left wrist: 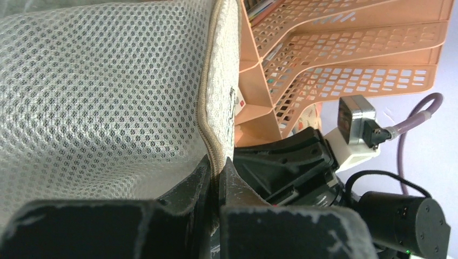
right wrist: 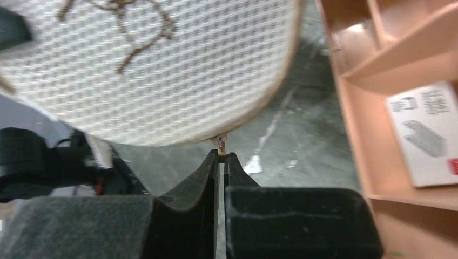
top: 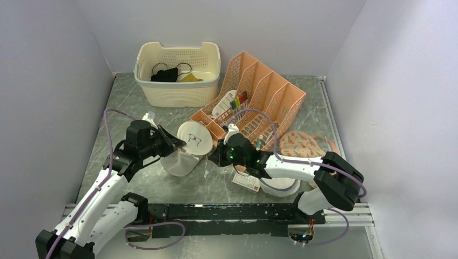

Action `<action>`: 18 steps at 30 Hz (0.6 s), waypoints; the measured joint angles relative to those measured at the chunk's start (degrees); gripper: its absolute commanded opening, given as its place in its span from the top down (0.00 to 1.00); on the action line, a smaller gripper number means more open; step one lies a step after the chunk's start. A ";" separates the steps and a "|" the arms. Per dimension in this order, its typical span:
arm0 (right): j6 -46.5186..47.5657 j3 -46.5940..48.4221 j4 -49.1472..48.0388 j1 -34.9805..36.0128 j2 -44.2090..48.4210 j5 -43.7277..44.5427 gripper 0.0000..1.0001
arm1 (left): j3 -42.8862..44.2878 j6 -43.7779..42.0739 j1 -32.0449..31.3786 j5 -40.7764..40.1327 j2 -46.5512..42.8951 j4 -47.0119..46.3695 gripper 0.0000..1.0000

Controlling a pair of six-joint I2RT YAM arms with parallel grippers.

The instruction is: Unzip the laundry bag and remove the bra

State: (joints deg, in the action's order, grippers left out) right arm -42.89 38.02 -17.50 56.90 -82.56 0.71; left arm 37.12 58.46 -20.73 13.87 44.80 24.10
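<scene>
The laundry bag, a white mesh cylinder with beige trim, stands at the table's middle, its round face tilted up. My left gripper is shut on the bag's beige zipper rim; in the left wrist view the jaws pinch that rim beside the mesh wall. From the right, my right gripper meets the bag's edge. The right wrist view shows its jaws shut on the small metal zipper pull under the mesh face. The bra is hidden.
A cream basket at the back holds a black cloth with loops. A peach file organiser stands close behind the bag. A patterned pouch, a white disc and a small card lie around the right arm.
</scene>
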 measured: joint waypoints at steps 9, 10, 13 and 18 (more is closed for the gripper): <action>8.90 -0.22 7.54 -2.64 5.97 -1.22 1.00 | 2.80 -5.03 0.00 -3.58 -0.26 6.91 0.58; 9.62 -0.22 7.65 -2.64 6.73 -1.49 1.00 | 3.52 -5.90 0.00 -4.31 -0.35 8.13 0.47; 10.91 -0.20 8.15 -2.78 7.65 -2.36 1.00 | 6.38 -8.83 0.00 -6.75 -0.52 11.67 0.23; 11.56 0.81 9.25 -2.84 7.65 -3.82 1.00 | 12.28 -14.32 0.00 -9.97 -0.37 16.48 0.16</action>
State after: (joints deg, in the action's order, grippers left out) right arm -31.33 38.83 -8.25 54.06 -74.91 -3.11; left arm 49.41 44.14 -20.73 3.90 44.42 40.58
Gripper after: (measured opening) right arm 0.019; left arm 0.826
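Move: The rim and zip edge of the laundry bag are still pinched in my left fingers; the bag's middle is about 10 cm below that hand, 1 cm to its right and 2 cm ahead. My right hand still grips the zip pull, with the bag's middle some 7 cm to its left, 2 cm ahead and 3 cm lower. From this right hand, the orange rack lies 17 cm ahead and 14 cm right, the small box 4 cm back and 12 cm right. Keeping the zip pull pinched, I draw my right hand about 3 cm to the right with a slight dip, then raise it about 3 cm, its fingers tipping up a little. Meanwhile my left hand opens wide and lets go of the bag's zip edge, moving about 4 cm left and then also up about 3 cm, its left side rolling up. ##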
